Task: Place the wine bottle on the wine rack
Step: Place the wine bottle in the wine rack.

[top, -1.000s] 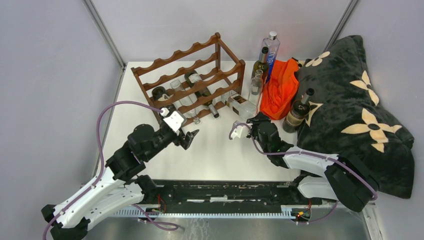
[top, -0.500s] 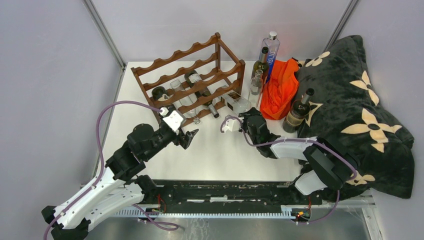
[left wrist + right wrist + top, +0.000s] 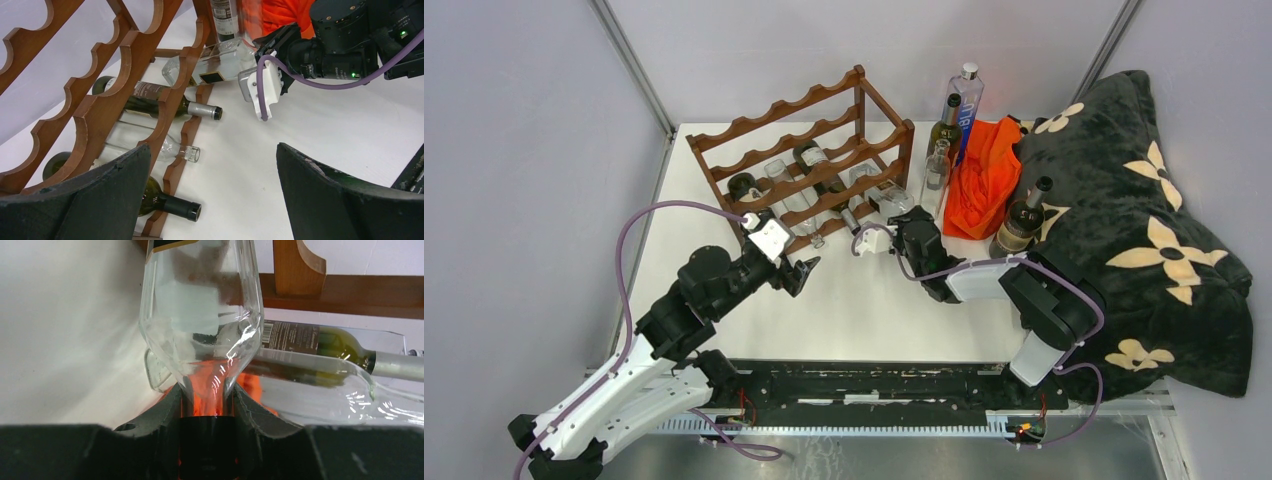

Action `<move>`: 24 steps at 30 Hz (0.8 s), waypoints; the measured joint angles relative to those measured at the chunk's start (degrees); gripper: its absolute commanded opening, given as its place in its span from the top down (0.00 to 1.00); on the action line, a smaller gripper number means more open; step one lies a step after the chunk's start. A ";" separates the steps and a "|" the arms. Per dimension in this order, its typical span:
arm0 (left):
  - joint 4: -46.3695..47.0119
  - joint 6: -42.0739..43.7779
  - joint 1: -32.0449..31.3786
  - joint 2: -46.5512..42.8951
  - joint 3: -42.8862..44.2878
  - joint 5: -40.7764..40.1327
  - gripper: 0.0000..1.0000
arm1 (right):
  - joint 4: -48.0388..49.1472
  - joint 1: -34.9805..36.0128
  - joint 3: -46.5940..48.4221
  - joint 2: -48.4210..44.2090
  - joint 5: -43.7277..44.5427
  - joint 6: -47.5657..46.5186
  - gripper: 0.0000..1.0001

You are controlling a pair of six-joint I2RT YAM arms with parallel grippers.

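Note:
The wine rack [image 3: 809, 100] is reddish-brown wood and stands at the table's back left, also close in the left wrist view [image 3: 175, 95]. My right gripper [image 3: 904, 225] is shut on the neck of a clear glass wine bottle [image 3: 886, 197]. The bottle lies level, base first, at the right end of the rack's bottom tier. In the right wrist view, the black fingers [image 3: 170, 407] clamp the neck of the bottle [image 3: 200, 305]. My left gripper [image 3: 802, 270] hangs open over the table in front of the rack, with nothing between its fingers [image 3: 115, 190].
Three bottles lie in the rack's bottom tier: two green [image 3: 829, 180] [image 3: 744, 185] and one clear [image 3: 789, 195]. Three bottles stand right of the rack [image 3: 944, 125]. An orange cloth [image 3: 984, 175], a black flowered blanket [image 3: 1124, 200] and a dark bottle [image 3: 1019, 220] fill the right side.
My right arm has moved a little left and forward, pushing the clear bottle farther into the right end of the rack's bottom tier. The left arm has stayed still.

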 measured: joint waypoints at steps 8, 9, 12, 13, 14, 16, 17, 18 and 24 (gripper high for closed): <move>0.02 0.00 0.61 0.00 -0.02 0.52 0.00 | 1.16 0.00 4.26 4.04 -0.68 -0.83 0.35; 0.02 0.00 0.70 -0.02 -0.02 0.63 0.00 | 1.64 0.02 4.81 4.15 -1.05 -0.83 0.30; 0.00 0.00 0.79 -0.11 -0.02 0.98 0.00 | 3.17 0.15 6.36 4.26 -2.56 -0.72 0.22; 0.02 0.00 0.79 -0.13 -0.02 1.01 0.00 | 3.37 0.15 6.69 4.26 -2.84 -0.66 0.20; 0.02 0.00 0.81 -0.13 -0.04 1.01 0.00 | 3.43 0.15 6.84 4.26 -3.19 -0.70 0.20; 0.02 0.00 0.90 -0.28 -0.04 1.01 0.00 | 3.06 0.28 6.93 4.09 -3.72 -0.57 0.17; 0.02 0.00 0.98 -0.28 -0.04 1.03 0.00 | 2.51 0.31 6.93 3.89 -4.04 -0.44 0.16; 0.02 -0.02 1.05 -0.31 -0.04 1.07 0.00 | 1.70 0.37 6.93 3.52 -4.35 -0.11 0.16; 0.04 -0.02 1.40 -0.39 -0.04 1.49 0.00 | -8.04 0.96 6.93 -3.19 -6.23 1.99 0.11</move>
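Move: The right hand already has the clear square bottle by its black-capped neck, most of its body in the rack's bottom right-end slot; the slot's middle is about 8 cm ahead of this hand, 6 cm left and barely lower. The dark wine bottle lying in the rack is some 8 cm ahead and 13 cm left, while the upright clear bottle stands 3 cm ahead and 4 cm right. From the left hand the slot is roughly 20 cm ahead, 12 cm right and 19 cm down. The right hand first pushes the clear square bottle on into its bottom slot, forward and slightly left by about 2 cm, still holding the neck, then spreads its fingers from under half open to nearly wide as it goes on forward and left and begins to rise. With the neck let go, it draws back about 2 cm while climbing, ending nearly 4 cm left of and 4 cm above its start, turned only slightly counter-clockwise, with the cap free between the open fingers, near one of them. ##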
